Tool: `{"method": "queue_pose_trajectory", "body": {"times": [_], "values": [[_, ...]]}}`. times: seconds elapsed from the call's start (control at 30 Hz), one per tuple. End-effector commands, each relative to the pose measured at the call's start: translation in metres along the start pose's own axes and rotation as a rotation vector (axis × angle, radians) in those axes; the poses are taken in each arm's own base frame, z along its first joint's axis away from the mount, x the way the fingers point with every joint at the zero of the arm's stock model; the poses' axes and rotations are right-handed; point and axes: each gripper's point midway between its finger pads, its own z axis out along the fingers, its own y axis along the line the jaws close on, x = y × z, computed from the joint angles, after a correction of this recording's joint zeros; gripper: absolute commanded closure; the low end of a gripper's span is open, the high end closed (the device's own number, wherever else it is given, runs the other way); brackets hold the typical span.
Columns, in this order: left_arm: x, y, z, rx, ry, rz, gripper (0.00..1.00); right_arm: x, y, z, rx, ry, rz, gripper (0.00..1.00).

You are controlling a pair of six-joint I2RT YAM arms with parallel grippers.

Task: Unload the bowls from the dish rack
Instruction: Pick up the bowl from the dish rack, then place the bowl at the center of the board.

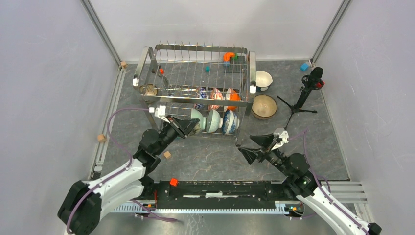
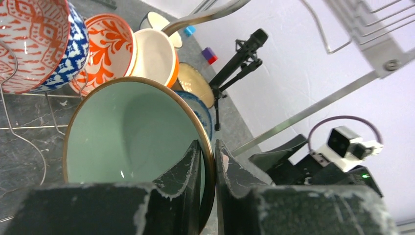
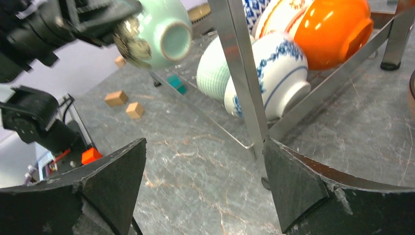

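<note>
My left gripper [image 1: 189, 126] [image 2: 209, 147] is shut on the gold-edged rim of the pale green bowl [image 1: 196, 119] [image 2: 127, 132] [image 3: 161, 34], one finger inside and one outside. That bowl is at the left end of the dish rack's [image 1: 205, 100] [image 3: 240, 63] lower row, beside a teal-and-white bowl [image 1: 214, 121] [image 3: 213, 73] and a blue-patterned bowl [image 1: 230, 121] [image 3: 274, 73]. Behind them stand red-patterned bowls [image 1: 215, 98] [image 2: 105, 46] and an orange bowl [image 1: 233, 98] [image 3: 333, 29]. My right gripper [image 1: 252, 147] [image 3: 205, 144] hangs open over the bare table by the rack's front right leg.
A white bowl [image 1: 263, 80] and a brown speckled bowl [image 1: 264, 106] sit on the table right of the rack. A black microphone tripod [image 1: 303, 95] [image 2: 235, 63] stands further right. Small wooden cubes [image 1: 167, 154] [image 3: 116, 98] lie on the table left of centre.
</note>
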Motion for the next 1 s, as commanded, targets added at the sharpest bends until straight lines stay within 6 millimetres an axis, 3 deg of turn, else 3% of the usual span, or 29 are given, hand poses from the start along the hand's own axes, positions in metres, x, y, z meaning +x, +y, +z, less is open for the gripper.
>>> {"method": "queue_pose_trajectory", "body": {"times": [0.0,0.23,0.37,0.67,0.87,0.97], "values": [[-0.019,-0.029,-0.014,0.081,-0.044,-0.048,0.98,0.019,-0.003,-0.003,-0.003,0.094,-0.053,0.06],[0.0,-0.029,-0.036,0.034,0.079,-0.042,0.98,0.017,0.013,-0.006,-0.072,0.162,-0.059,0.06],[0.013,-0.038,-0.05,0.004,0.176,0.007,0.98,0.014,0.023,-0.008,-0.105,0.211,-0.062,0.06],[0.055,-0.077,-0.074,-0.014,0.402,0.339,0.98,0.025,0.032,-0.012,-0.136,0.359,-0.043,0.08],[0.092,-0.083,-0.08,0.002,0.55,0.618,0.98,0.033,0.031,-0.012,-0.122,0.39,0.0,0.1],[0.1,-0.084,-0.085,0.03,0.583,0.781,0.98,0.031,0.027,-0.013,-0.088,0.403,0.001,0.11]]}}
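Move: The left hand already pinches the rim of the green bowl, clear of the rack. The open counter it heads over lies roughly 17 cm back, 6 cm right and 19 cm below; the second green bowl is 8 cm right and 2 cm ahead, the blue-and-white bowl 16 cm right and 1 cm ahead, both about 8 cm lower. From the right hand, the held bowl is some 11 cm ahead, 18 cm left and near level; the blue-and-white bowl is 9 cm ahead, 5 cm left and 6 cm below. Keeping its pinch on the green bowl's rim, the left hand draws it back some 16 cm away from the rack, drifting right towards the right hand and ending slightly lower. As it goes, it rolls about 40 degrees, left side rising, and swings clockwise. The right hand, empty and wide open, dips and backs up about 4 cm each, tipping down and turning counter-clockwise. ##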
